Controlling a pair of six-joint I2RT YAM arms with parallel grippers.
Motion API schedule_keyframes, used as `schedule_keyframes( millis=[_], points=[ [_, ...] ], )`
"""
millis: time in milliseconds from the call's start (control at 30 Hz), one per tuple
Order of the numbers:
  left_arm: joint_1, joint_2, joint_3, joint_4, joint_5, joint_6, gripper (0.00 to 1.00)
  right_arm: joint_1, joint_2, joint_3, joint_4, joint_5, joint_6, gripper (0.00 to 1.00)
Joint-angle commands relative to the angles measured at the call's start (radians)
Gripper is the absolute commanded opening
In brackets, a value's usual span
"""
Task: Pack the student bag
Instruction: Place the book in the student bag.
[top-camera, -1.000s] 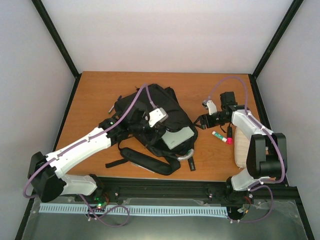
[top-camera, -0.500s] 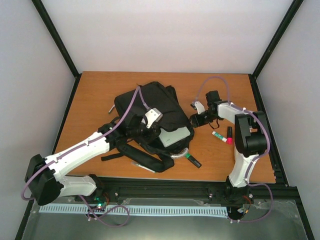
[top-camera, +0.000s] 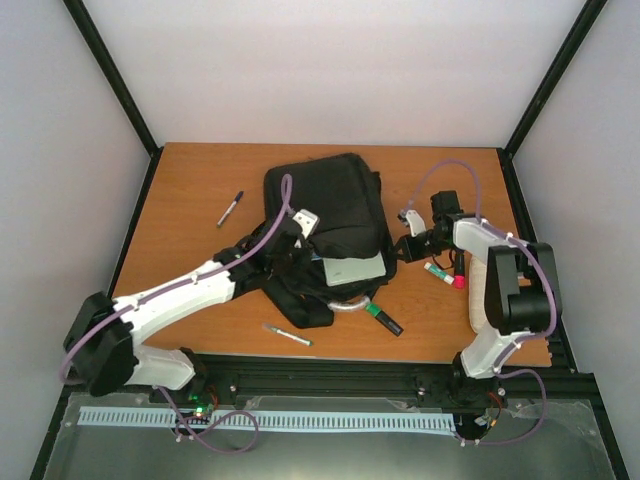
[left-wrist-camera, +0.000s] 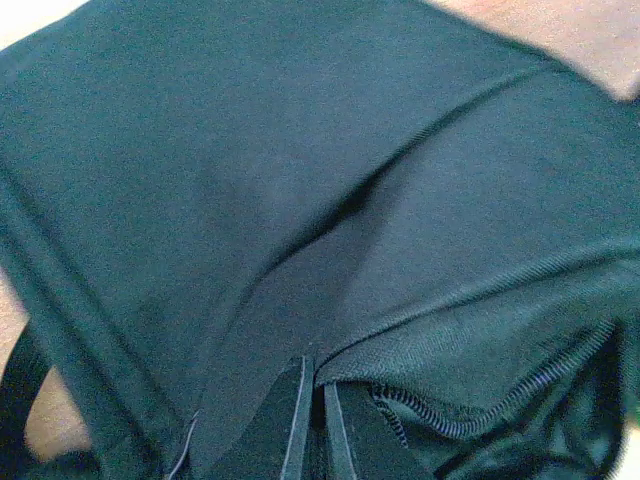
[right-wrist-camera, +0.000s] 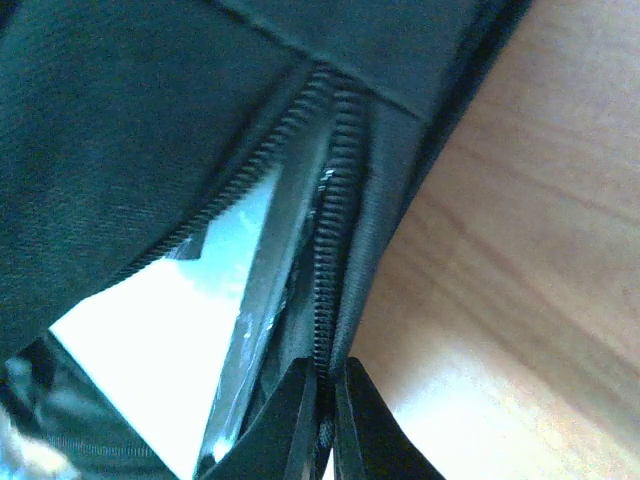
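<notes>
The student bag (top-camera: 330, 205) is a large black backpack lying mid-table, its zip mouth gaping toward the arms. A pale flat item (top-camera: 355, 269) shows inside the mouth, and the grey curved handle (top-camera: 349, 308) lies just in front. My left gripper (top-camera: 303, 252) is shut on the bag's black fabric (left-wrist-camera: 250, 150) beside the zip teeth (left-wrist-camera: 470, 425). My right gripper (top-camera: 401, 249) is at the bag's right side, shut on the zip edge (right-wrist-camera: 335, 230). In the right wrist view, the pale item (right-wrist-camera: 150, 330) shows bright inside the mouth.
A green marker (top-camera: 381, 318) lies in front of the bag. One pen (top-camera: 229, 208) lies at the left and another (top-camera: 287, 335) near the front edge. A pink-capped stick (top-camera: 445, 275) lies by the right arm. Black frame posts stand at the table's corners.
The bag has slid away from the arms and to the right, uncovering two pens. My left arm reached forward with it. My right gripper closed on the bag's zip edge.
</notes>
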Motion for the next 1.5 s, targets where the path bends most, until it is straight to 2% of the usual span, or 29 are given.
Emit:
schedule_keyframes(
  millis=[0, 33, 100, 133, 200, 300, 433, 600, 767, 1133, 1467],
  points=[
    [0.010, 0.111, 0.066, 0.039, -0.250, -0.038, 0.01, -0.011, -0.098, -0.056, -0.071, 0.023, -0.083, 0.04],
    [0.010, 0.122, 0.075, 0.056, -0.232, -0.039, 0.01, -0.010, -0.107, -0.057, -0.083, 0.031, -0.103, 0.09],
    [0.009, 0.133, 0.084, 0.088, -0.184, -0.046, 0.01, -0.010, -0.155, -0.057, -0.099, 0.065, -0.145, 0.32],
    [0.010, 0.138, 0.096, 0.097, -0.168, -0.054, 0.01, -0.010, -0.188, -0.059, -0.101, 0.087, -0.169, 0.39],
    [0.010, 0.148, 0.119, 0.104, -0.138, -0.061, 0.01, -0.008, -0.284, -0.084, -0.097, 0.128, -0.237, 0.46],
    [0.011, 0.160, 0.151, 0.112, -0.118, -0.067, 0.01, 0.058, -0.427, -0.133, -0.098, 0.203, -0.376, 0.45],
    [0.012, 0.167, 0.206, 0.107, -0.109, -0.062, 0.01, 0.245, -0.548, -0.204, -0.082, 0.349, -0.530, 0.40],
    [0.014, 0.177, 0.301, 0.064, -0.099, -0.042, 0.01, 0.427, -0.572, -0.245, 0.007, 0.513, -0.617, 0.36],
    [0.017, 0.189, 0.364, 0.019, -0.093, -0.013, 0.01, 0.559, -0.516, -0.257, 0.135, 0.661, -0.750, 0.43],
    [0.021, 0.181, 0.394, -0.021, -0.072, 0.010, 0.01, 0.638, -0.268, -0.198, 0.318, 0.788, -0.963, 0.51],
    [0.021, 0.149, 0.396, -0.032, -0.017, 0.036, 0.01, 0.642, -0.113, -0.159, 0.552, 0.933, -1.056, 0.47]
  ],
)
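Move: The book lies inside the open bag, about 10 cm left of the right hand, 2 cm back and 2 cm lower; from the left hand, which holds the bag's flap, it is some 9 cm right, 3 cm back and 10 cm below. From the right hand, the green marker is 15 cm back and 3 cm left, the glue stick 5 cm back and 9 cm right, both about 5 cm lower. Left raises the flap 5 cm; right releases the bag edge, loops back, then descends leftward to the book. ##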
